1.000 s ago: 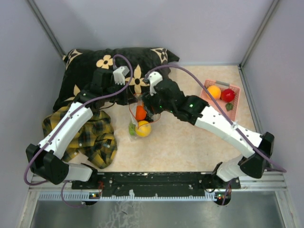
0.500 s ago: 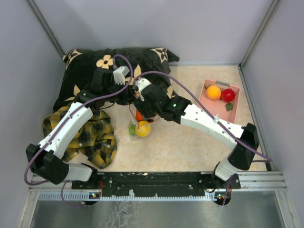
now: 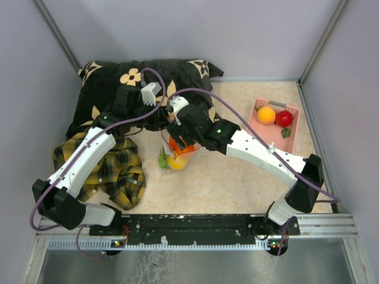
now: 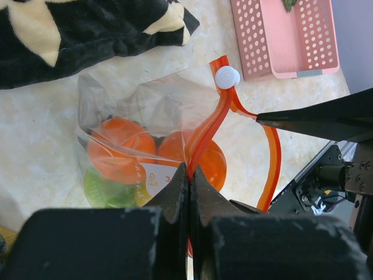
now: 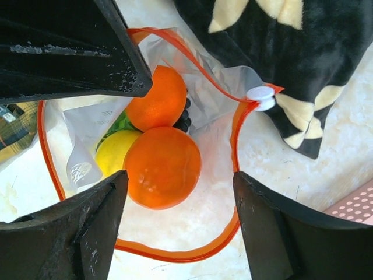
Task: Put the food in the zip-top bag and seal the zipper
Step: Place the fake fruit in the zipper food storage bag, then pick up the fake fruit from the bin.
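Observation:
The zip-top bag (image 3: 173, 155) lies mid-table with its mouth held wide. My left gripper (image 4: 190, 170) is shut on the red-orange zipper (image 4: 205, 125), below its white slider (image 4: 227, 76). My right gripper (image 5: 179, 175) hovers open over the mouth, its fingers apart on either side of an orange (image 5: 162, 166) without touching it. The orange rests inside the bag. A second orange (image 5: 157, 96), a yellow lemon (image 5: 113, 151), dark grapes (image 5: 184, 120) and a green piece (image 4: 105, 186) are in the bag too. More food sits in the pink basket (image 3: 294, 127): an orange (image 3: 266, 114), a red apple (image 3: 284, 118) and a green piece (image 3: 286, 132).
A black flowered pillow (image 3: 118, 80) lies just behind the bag at the back left. A yellow-black plaid cloth (image 3: 112, 171) is bunched under my left arm. Grey walls close in the back and both sides.
My right gripper has moved down over the bag mouth and its fingers have spread. The orange now lies in the bag. The left gripper has kept its hold on the zipper.

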`<state>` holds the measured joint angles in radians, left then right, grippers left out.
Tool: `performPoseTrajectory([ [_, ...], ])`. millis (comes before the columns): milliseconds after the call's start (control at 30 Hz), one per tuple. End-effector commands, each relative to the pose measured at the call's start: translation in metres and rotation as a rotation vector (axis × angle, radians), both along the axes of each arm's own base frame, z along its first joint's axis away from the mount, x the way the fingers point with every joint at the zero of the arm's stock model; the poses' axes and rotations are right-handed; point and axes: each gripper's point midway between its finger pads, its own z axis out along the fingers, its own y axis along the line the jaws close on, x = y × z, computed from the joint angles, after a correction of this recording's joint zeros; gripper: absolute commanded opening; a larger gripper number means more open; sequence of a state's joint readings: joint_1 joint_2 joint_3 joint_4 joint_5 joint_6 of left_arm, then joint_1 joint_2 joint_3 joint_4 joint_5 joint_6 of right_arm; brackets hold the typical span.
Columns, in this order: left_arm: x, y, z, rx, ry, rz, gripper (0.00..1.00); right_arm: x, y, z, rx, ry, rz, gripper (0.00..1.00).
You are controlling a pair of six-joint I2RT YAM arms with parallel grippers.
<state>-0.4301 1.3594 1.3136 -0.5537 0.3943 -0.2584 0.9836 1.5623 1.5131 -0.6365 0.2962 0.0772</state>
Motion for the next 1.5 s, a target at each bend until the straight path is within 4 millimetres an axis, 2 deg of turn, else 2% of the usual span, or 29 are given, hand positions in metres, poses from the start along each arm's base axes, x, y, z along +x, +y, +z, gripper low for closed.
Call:
performPoseTrajectory([
  [0, 0.001, -0.002, 0.013, -0.033, -0.043, -0.007, 0.00, 0.002, -0.009, 0.063, 0.105, -0.124, -0.027, 0.74],
  [133, 0.001, -0.002, 0.013, -0.033, -0.043, -0.010, 0.00, 0.007, -0.028, 0.077, 0.093, -0.179, -0.087, 0.78],
  [233, 0.001, -0.001, 0.014, -0.033, -0.046, -0.008, 0.00, 0.020, -0.053, 0.079, 0.072, -0.200, -0.178, 0.80],
  [600, 0.001, -0.001, 0.014, -0.033, -0.046, -0.010, 0.00, 0.069, -0.171, 0.039, 0.046, -0.158, -0.509, 0.82],
  [833, 0.002, -0.002, 0.011, -0.028, -0.041, -0.010, 0.00, 0.106, -0.252, 0.024, 0.038, -0.199, -0.659, 0.85],
  [933, 0.003, -0.001, 0.012, -0.025, -0.046, -0.004, 0.00, 0.120, -0.286, 0.015, 0.011, -0.214, -0.716, 0.92],
  [1033, 0.002, -0.001, 0.011, -0.023, -0.046, -0.006, 0.00, 0.134, -0.313, 0.000, 0.000, -0.212, -0.730, 0.94],
  [1267, 0.001, -0.001, 0.011, -0.024, -0.046, -0.009, 0.00, 0.166, -0.362, -0.039, -0.087, -0.235, -0.724, 0.96],
  [1467, 0.002, 0.002, 0.015, -0.020, -0.061, 0.001, 0.00, 0.191, -0.367, -0.077, -0.212, -0.151, -0.578, 0.95],
])
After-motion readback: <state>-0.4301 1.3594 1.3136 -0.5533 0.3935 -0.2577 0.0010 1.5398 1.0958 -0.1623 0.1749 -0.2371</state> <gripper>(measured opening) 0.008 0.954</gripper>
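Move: From the right hand, now empty over the open bag, the yellow-orange fruit in the basket lies about 21 cm ahead, 36 cm to the right and 16 cm below. The red fruit sits some 8 cm to the right of it and 2 cm nearer; the green leaf is about 8 cm right of it and 7 cm nearer. From the left hand the yellow-orange fruit is roughly 11 cm ahead, 42 cm right and 17 cm lower. Lift the right gripper about 5 cm clear of the bag's mouth, then swing it some 37 cm right and 16 cm forward to the basket, sinking as it nears the yellow-orange fruit to end lower than it began. Turn the hand roughly 40 degrees clockwise on the way and spread the fingers wider. Hold the left hand still, keeping its pinch on the bag's rim. ##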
